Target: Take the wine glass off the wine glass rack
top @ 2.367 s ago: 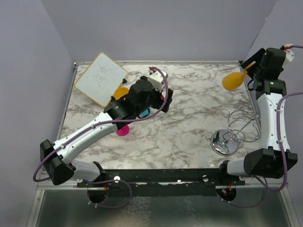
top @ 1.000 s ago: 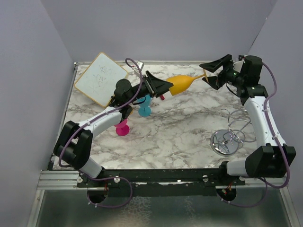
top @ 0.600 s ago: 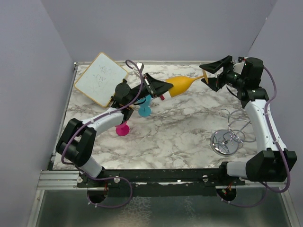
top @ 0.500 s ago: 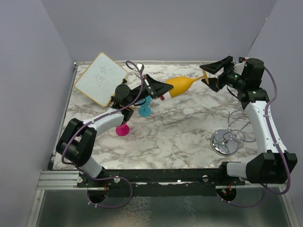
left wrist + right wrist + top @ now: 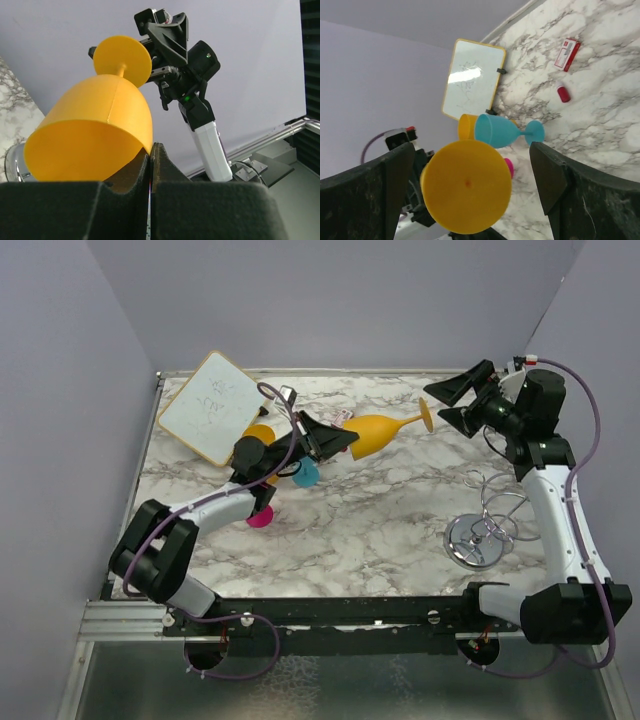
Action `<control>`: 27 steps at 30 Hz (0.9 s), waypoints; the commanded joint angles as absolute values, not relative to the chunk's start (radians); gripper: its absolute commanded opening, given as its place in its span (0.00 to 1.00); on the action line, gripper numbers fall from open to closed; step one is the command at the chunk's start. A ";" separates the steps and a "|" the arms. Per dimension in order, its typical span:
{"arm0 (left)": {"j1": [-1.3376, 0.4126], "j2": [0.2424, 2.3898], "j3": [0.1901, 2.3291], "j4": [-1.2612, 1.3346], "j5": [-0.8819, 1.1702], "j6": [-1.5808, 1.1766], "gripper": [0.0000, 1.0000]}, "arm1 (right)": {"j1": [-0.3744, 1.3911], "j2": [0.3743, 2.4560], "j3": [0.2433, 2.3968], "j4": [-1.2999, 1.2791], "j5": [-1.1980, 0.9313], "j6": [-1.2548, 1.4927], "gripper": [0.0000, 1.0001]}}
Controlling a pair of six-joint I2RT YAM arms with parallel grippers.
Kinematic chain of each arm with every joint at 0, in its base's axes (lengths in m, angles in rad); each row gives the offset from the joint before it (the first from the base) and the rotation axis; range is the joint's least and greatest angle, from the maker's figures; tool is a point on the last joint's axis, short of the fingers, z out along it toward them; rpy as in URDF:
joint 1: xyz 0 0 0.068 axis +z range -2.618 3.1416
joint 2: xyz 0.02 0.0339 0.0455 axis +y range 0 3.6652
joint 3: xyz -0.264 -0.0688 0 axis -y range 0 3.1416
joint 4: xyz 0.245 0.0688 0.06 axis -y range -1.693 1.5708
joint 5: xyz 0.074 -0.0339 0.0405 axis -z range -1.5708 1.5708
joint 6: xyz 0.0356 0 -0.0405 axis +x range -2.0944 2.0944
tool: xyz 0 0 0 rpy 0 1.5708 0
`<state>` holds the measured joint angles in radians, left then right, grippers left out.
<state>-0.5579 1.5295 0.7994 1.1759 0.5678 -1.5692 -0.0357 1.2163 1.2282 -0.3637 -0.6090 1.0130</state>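
Observation:
The orange wine glass hangs on its side above the table, foot pointing right. My left gripper is shut on the bowl's rim; in the left wrist view the jaws pinch the rim of the orange bowl. My right gripper is open just right of the foot, not touching it. In the right wrist view the round orange foot sits between the spread fingers with gaps on both sides. The silver wire wine glass rack stands at the right, holding no glass.
A whiteboard lies at the back left. A blue glass, a pink glass and another orange cup lie under the left arm. A red box and a small red item lie at the back.
My right gripper has let go of the orange glass's foot and drawn back to the right. My left gripper still holds the bowl and has sunk slightly with it.

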 commanded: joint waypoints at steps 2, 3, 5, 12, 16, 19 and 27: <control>-0.558 1.387 0.751 1.156 0.608 -1.456 0.00 | -0.036 1.156 1.275 -0.413 -0.506 0.663 1.00; -0.559 1.360 0.734 1.112 0.614 -1.422 0.00 | -0.035 1.149 1.282 -0.429 -0.494 0.612 1.00; -0.558 1.300 0.704 1.022 0.620 -1.355 0.00 | -0.035 1.126 1.294 -0.455 -0.450 0.532 1.00; -0.569 1.084 0.677 0.611 0.615 -1.077 0.00 | 0.040 0.991 1.263 -0.474 -0.137 0.368 1.00; -0.637 0.992 0.780 0.185 0.452 -0.812 0.00 | 0.107 0.936 1.255 -0.476 -0.036 0.261 0.99; -0.729 0.975 0.869 -0.062 0.317 -0.680 0.00 | 0.176 0.883 1.237 -0.458 0.033 0.171 1.00; -0.866 0.971 0.932 -0.224 0.139 -0.616 0.00 | 0.268 0.779 1.172 -0.385 0.146 0.102 1.00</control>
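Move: The left hand already holds the yellow wine glass by its rim; clear table for it lies some 9 cm left, 3 cm ahead and 34 cm below. From this hand, the pink glass stands about 20 cm left and 4 cm ahead, the blue one 10 cm left and 15 cm ahead. From the open right hand, that clear spot lies roughly 25 cm left, 5 cm back and 33 cm down; the rack stands 14 cm right and 12 cm back. Left carries the held glass back about 10 cm, sinking slightly and rolling; open right retreats back, up and right. ##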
